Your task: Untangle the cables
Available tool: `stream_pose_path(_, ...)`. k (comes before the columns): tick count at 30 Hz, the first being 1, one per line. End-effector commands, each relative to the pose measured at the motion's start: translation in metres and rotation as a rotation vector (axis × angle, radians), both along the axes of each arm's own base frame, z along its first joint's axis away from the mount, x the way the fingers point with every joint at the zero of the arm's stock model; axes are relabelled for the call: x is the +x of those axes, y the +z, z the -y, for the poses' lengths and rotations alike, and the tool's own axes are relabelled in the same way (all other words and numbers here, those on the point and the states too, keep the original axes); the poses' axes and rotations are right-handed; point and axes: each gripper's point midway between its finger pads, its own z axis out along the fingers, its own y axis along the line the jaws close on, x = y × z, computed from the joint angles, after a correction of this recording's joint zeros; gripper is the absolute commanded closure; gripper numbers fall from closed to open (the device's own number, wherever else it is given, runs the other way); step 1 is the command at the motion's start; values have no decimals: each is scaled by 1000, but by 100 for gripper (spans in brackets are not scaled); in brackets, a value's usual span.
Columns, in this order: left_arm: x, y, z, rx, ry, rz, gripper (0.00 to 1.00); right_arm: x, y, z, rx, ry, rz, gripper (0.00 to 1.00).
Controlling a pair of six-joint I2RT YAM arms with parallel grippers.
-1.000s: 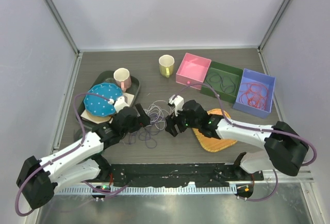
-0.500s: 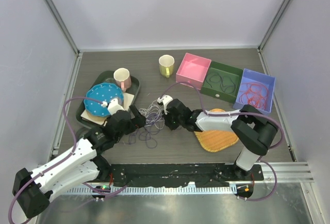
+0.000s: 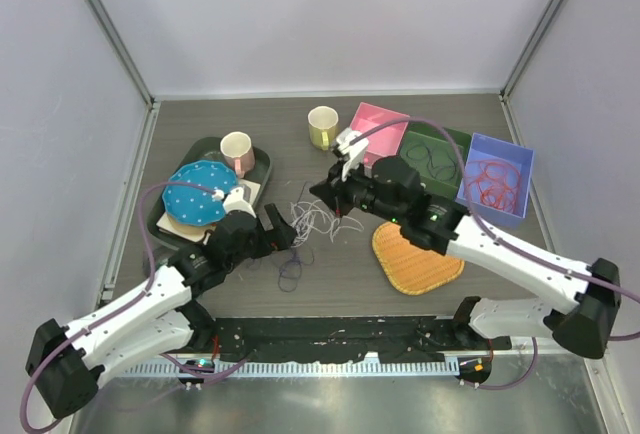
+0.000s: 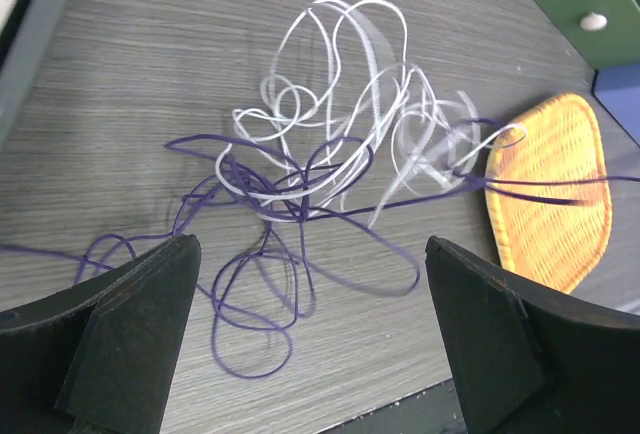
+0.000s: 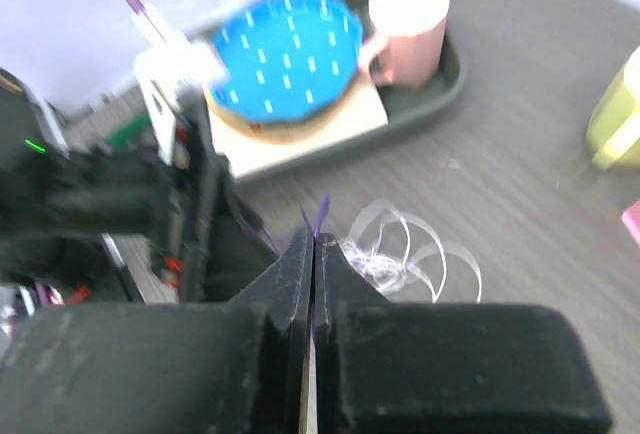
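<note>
The cables lie tangled at the table's middle: white loops (image 3: 314, 218) (image 4: 340, 124) knotted with a purple cable (image 3: 290, 270) (image 4: 290, 209). My right gripper (image 3: 330, 199) (image 5: 312, 239) hovers above the tangle's far right side and is shut on the purple cable, whose tip (image 5: 319, 214) pokes out between the jaws. A taut purple strand (image 4: 540, 190) runs off to the right from the knot. My left gripper (image 3: 284, 230) (image 4: 310, 354) stands open just left of the tangle, low over the table, with purple loops lying between its fingers (image 4: 130, 324).
An orange woven mat (image 3: 415, 259) lies right of the tangle. Behind it stand a pink box (image 3: 375, 134), a green box (image 3: 432, 159) holding a dark cable and a blue box (image 3: 495, 179) holding red cables. A yellow mug (image 3: 322, 126), a pink mug (image 3: 237, 151) and a blue dotted plate (image 3: 200, 194) are at the back left.
My right gripper has shut on the purple cable and risen back, drawing the tangle up and stretching it. The left gripper stayed open and shifted slightly.
</note>
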Motion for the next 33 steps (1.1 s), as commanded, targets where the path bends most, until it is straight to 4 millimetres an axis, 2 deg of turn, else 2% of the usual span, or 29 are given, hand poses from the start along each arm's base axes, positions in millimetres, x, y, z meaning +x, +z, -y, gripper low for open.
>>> stream_pose_path(1, 6, 16, 21, -50, -93, 62, 0, -11, 105, 12, 232, -5, 132, 99)
stream_pose_path(3, 6, 12, 22, -41, -96, 50, 0, -18, 133, 19, 318, 1, 185, 99)
stream_pose_path(5, 6, 10, 23, -37, -104, 46, 0, -20, 159, 37, 408, -51, 241, 99)
stream_pose_path(8, 6, 10, 32, -52, -142, 46, 0, -21, 174, 56, 468, -112, 278, 99)
stream_pose_path(10, 2, 11, 43, -68, -206, 40, 0, -22, 169, 58, 464, -119, 262, 99)
stream_pose_path(12, 1, 22, 55, -84, -284, 74, 0, -19, 164, 60, 460, -145, 226, 99)
stream_pose_path(13, -8, 25, 66, -108, -360, 61, 0, -19, 163, 59, 456, -139, 229, 99)
stream_pose_path(15, -9, 42, 78, -120, -428, 109, 0, -17, 160, 57, 433, -141, 220, 99)
stream_pose_path(19, -11, 64, 91, -121, -491, 189, 0, -15, 160, 58, 412, -154, 213, 99)
stream_pose_path(22, -12, 87, 92, -133, -513, 264, 0, -14, 160, 61, 408, -168, 216, 99)
stream_pose_path(25, -5, 108, 79, -129, -439, 323, 0, -14, 161, 66, 410, -186, 222, 99)
stream_pose_path(26, 0, 121, 72, -134, -392, 359, 0, -14, 160, 66, 409, -187, 218, 99)
stream_pose_path(29, 2, 137, 69, -151, -371, 404, 0, -15, 160, 64, 408, -173, 212, 99)
stream_pose_path(32, 7, 141, 69, -151, -354, 413, 0, -16, 159, 62, 406, -166, 207, 99)
stream_pose_path(33, 6, 133, 73, -139, -373, 391, 0, -15, 159, 62, 405, -169, 205, 99)
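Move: The left hand is open and holds nothing. The white cable's heap, tangled with the purple one, lies about 7 cm to its right, 5 cm ahead and some 11 cm below; the purple loops left on the table are under it, 4 cm back. From the right hand, which already grips a strand of purple cable, that white heap lies about 3 cm ahead, 1 cm right and 25 cm below. The purple loops are 7 cm back and 6 cm left of that hand, the orange mat 26 cm right and 4 cm back. Upwards goes the right hand, closed on the purple strand, about 16 cm above its start before settling back some 3 cm; it drifts 5–6 cm right, its fingers tilting up some 20 degrees. The open left hand first swings right towards the white heap, turning clockwise, then rises about 12 cm, tipping its fingers up beside the hanging purple cable. ##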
